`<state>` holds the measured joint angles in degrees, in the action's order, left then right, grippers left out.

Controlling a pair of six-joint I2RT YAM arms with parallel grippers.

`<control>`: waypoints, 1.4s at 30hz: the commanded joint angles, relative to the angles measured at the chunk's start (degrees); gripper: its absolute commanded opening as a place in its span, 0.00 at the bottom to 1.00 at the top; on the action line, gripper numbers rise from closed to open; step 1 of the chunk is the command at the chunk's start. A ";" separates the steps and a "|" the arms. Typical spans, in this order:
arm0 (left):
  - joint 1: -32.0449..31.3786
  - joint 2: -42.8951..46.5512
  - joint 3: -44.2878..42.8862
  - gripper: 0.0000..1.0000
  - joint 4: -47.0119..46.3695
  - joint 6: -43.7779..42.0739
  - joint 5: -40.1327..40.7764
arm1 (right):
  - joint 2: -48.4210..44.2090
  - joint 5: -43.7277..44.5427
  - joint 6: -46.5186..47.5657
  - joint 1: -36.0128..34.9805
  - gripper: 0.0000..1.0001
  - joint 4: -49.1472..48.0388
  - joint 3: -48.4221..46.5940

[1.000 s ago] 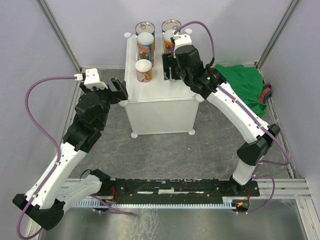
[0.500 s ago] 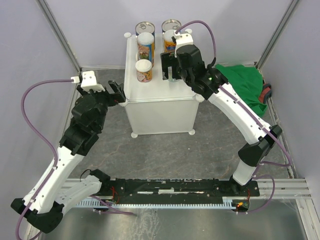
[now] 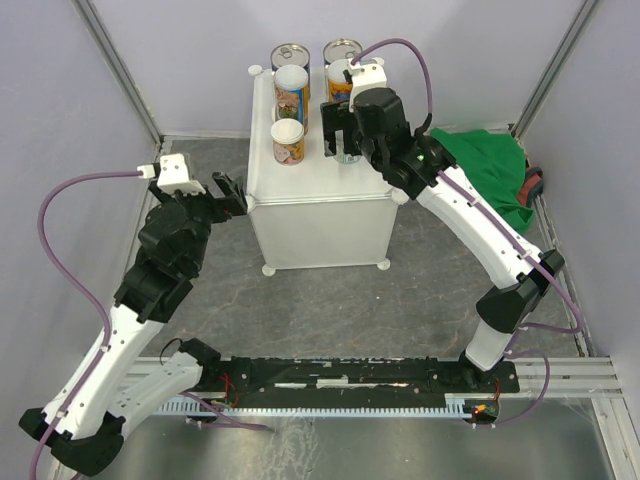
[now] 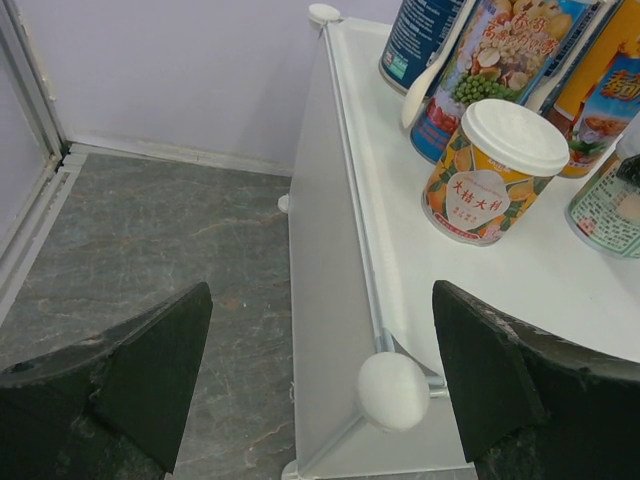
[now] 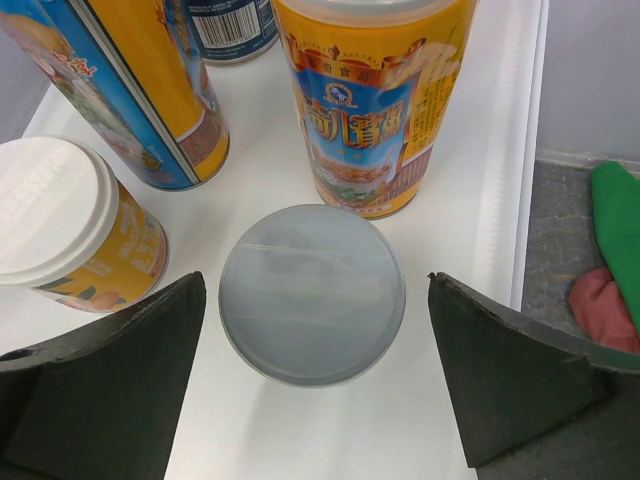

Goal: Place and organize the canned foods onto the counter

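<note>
Several canned foods stand on the counter (image 3: 318, 190), a white cabinet with corner knobs. Two silver-topped cans (image 3: 291, 52) are at the back. In front of them stand a colourful can (image 3: 291, 88), a yellow can (image 3: 340, 85) and a short orange can (image 3: 288, 140). My right gripper (image 3: 343, 135) hangs open straight above a pale-lidded can (image 5: 312, 293), which stands free on the counter top (image 5: 330, 430) between the jaws (image 5: 316, 285). My left gripper (image 3: 232, 190) is open and empty at the counter's near left corner (image 4: 320, 300), beside the knob (image 4: 393, 390).
A green cloth (image 3: 490, 165) lies on the grey floor right of the counter, with a red object (image 3: 533, 185) beside it. Purple walls and metal frame rails close in the sides and back. The left wrist view shows the orange can (image 4: 497, 170) near the counter's left edge.
My right gripper has opened wider over the pale-lidded can, leaving it on the counter. My left arm has drawn back slightly, away from the counter.
</note>
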<state>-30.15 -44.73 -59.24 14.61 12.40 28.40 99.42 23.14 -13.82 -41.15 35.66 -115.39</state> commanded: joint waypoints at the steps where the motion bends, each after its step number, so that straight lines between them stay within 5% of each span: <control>1: -0.20 0.52 1.17 0.97 -0.21 1.75 2.15 | -1.39 1.83 1.95 -0.26 0.99 -4.54 -1.17; 23: 1.59 1.31 8.78 0.99 7.14 6.23 14.99 | -0.61 4.46 4.01 -0.18 0.99 -8.60 -2.75; 42: 7.03 9.46 16.57 0.99 5.70 4.89 -2.46 | 1.05 5.66 4.98 -0.21 0.99 -18.46 3.28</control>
<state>-23.42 -37.58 -43.03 23.79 17.96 33.15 99.50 27.70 -9.67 -41.15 24.21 -112.01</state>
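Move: The white-lidded can still on the floor, now hidden under the left forearm, lies about 14 cm to the left hand's left, 3 cm back and 32 cm below. The counter's near-left knob is about 2 cm ahead, 3 cm right and 4 cm down; the small orange can on top is 12 cm ahead, 10 cm right, about level. From the right hand, the white-lidded can is roughly 36 cm left, 15 cm back and 32 cm down. The open left hand sinks some 13 cm beside the counter, drifting 6 cm left towards the white-lidded can, tipping down. ##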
